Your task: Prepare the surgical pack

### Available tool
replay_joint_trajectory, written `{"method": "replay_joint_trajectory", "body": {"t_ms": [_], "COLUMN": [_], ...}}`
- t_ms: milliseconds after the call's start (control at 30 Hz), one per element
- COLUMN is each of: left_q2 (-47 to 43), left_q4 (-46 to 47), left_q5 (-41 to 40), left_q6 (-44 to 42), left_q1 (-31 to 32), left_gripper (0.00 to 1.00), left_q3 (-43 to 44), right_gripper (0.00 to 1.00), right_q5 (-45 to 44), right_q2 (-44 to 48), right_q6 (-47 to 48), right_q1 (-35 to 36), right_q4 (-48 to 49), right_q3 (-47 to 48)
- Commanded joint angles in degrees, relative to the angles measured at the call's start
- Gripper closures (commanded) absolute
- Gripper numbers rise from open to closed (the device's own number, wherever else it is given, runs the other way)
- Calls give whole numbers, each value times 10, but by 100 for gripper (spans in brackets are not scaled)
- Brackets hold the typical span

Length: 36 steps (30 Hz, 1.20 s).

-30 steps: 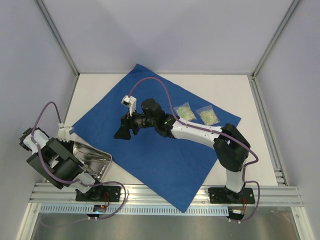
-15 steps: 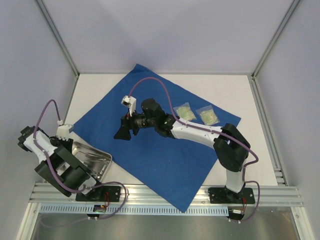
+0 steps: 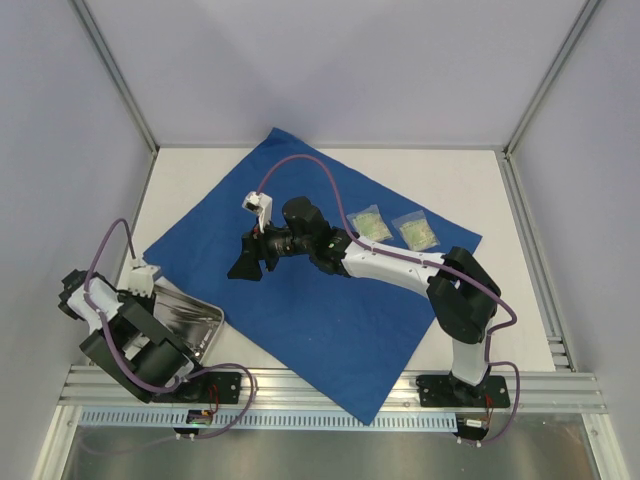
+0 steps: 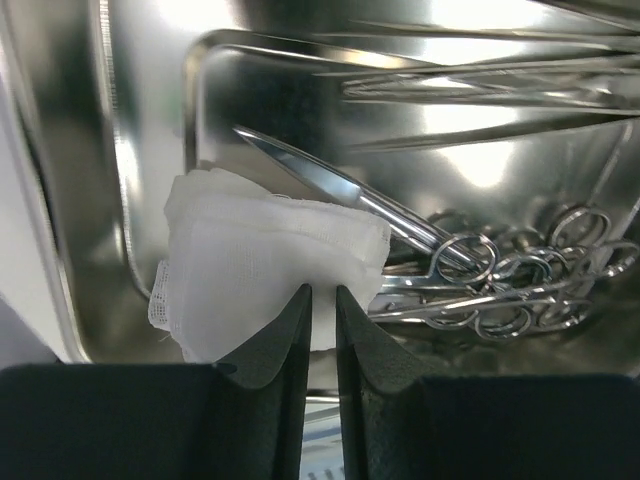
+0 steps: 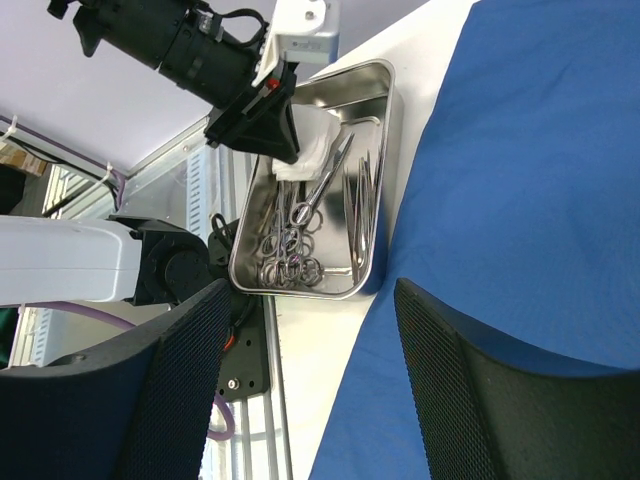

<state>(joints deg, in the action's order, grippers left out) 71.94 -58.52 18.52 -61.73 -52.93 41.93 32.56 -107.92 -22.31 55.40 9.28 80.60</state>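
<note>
The surgical pack (image 3: 330, 320) is a royal-blue drape spread flat across the table, also filling the right of the right wrist view (image 5: 540, 150). A steel tray (image 3: 205, 322) sits at the drape's near-left edge. Inside it are ringed instruments (image 4: 500, 290) and a white gauze pad (image 4: 260, 260). My left gripper (image 4: 322, 295) reaches into the tray, its jaws pinched on the gauze's near edge. From the right wrist view the gauze (image 5: 312, 135) hangs at the left gripper (image 5: 285, 140) over the tray's far end. My right gripper (image 3: 242, 262) hovers open over the drape's left-middle with nothing between its fingers.
Two small clear packets (image 3: 368, 222) (image 3: 415, 232) lie on the drape's far right part. Grey walls and aluminium frame posts enclose the table. A slotted rail (image 3: 330, 385) runs along the near edge by both arm bases.
My left arm has shifted slightly toward the near edge, staying low in the tray. Its jaws have narrowed onto the gauze. The right arm has not moved.
</note>
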Motion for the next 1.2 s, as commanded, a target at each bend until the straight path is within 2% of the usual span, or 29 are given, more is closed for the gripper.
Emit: {"method": "replay_joint_trajectory", "body": {"t_ms": [0,367,567,667,767,833,867,1000,1167], "left_q2": [7,21,9,-4,-22,-33,-39,-49,-64], "left_q4": [80,76,13,-19,-48,-66,-73,-104,-128], "left_q5": [-9,-17,27,49,63,70,72,83,102], "left_q6": [49,41,29,22,15,13,11,14,32], "left_q1": [-2,-3,-3,-3,-3,-3,-3,-3,-3], "left_gripper": [77,79,70,62,54,53,51,50,50], "left_q3": [5,8,39,53,64,73,78,93,108], "right_gripper": [31,31,31,31,31,31,31,30,29], "right_q5": [6,0,-60,-108,-189,-221,-243,-279,-292], "right_q2": [4,24,53,78,113,146,158,219,192], "right_q6": [-4,19,45,46,45,36,31,26,101], "right_q1": [-2,-2,-16,-47,-112,-146,-185,-285,-352], "right_q4": [2,-20,-84,-138,-197,-245,-257,-273,-297], "right_q3": [-5,-22,-19,-33,-63,-94,-107,-182,-154]}}
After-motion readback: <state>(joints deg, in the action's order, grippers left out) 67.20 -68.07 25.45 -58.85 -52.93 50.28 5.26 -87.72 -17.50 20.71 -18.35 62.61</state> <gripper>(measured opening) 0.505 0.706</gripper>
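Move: At the left fingertips lies the gauze, its middle about 2 cm left, 1 cm ahead and 2 cm below. The scissors pile is some 6 cm to that hand's right and 1 cm ahead, the tweezers 8 cm right and 8 cm ahead, both 4 cm lower. From the right hand, the left clear bag lies roughly 24 cm ahead, 32 cm right; the right clear bag 22 ahead, 45 right; the small white packet 8 ahead, 44 right, all 20 cm below. Pushing the gauze along the tray towards its left end, the nearly shut left fingertips go about 2.5 cm left and slightly forward, staying low; then they open and lift clear, rising some 6 cm and drifting back right. Meanwhile the open right hand sinks a little, then sweeps fast right some 33 cm, forward 15 and down 7 in all, swinging clockwise from pointing left to forward-left and steeply down, towards the left clear bag. ##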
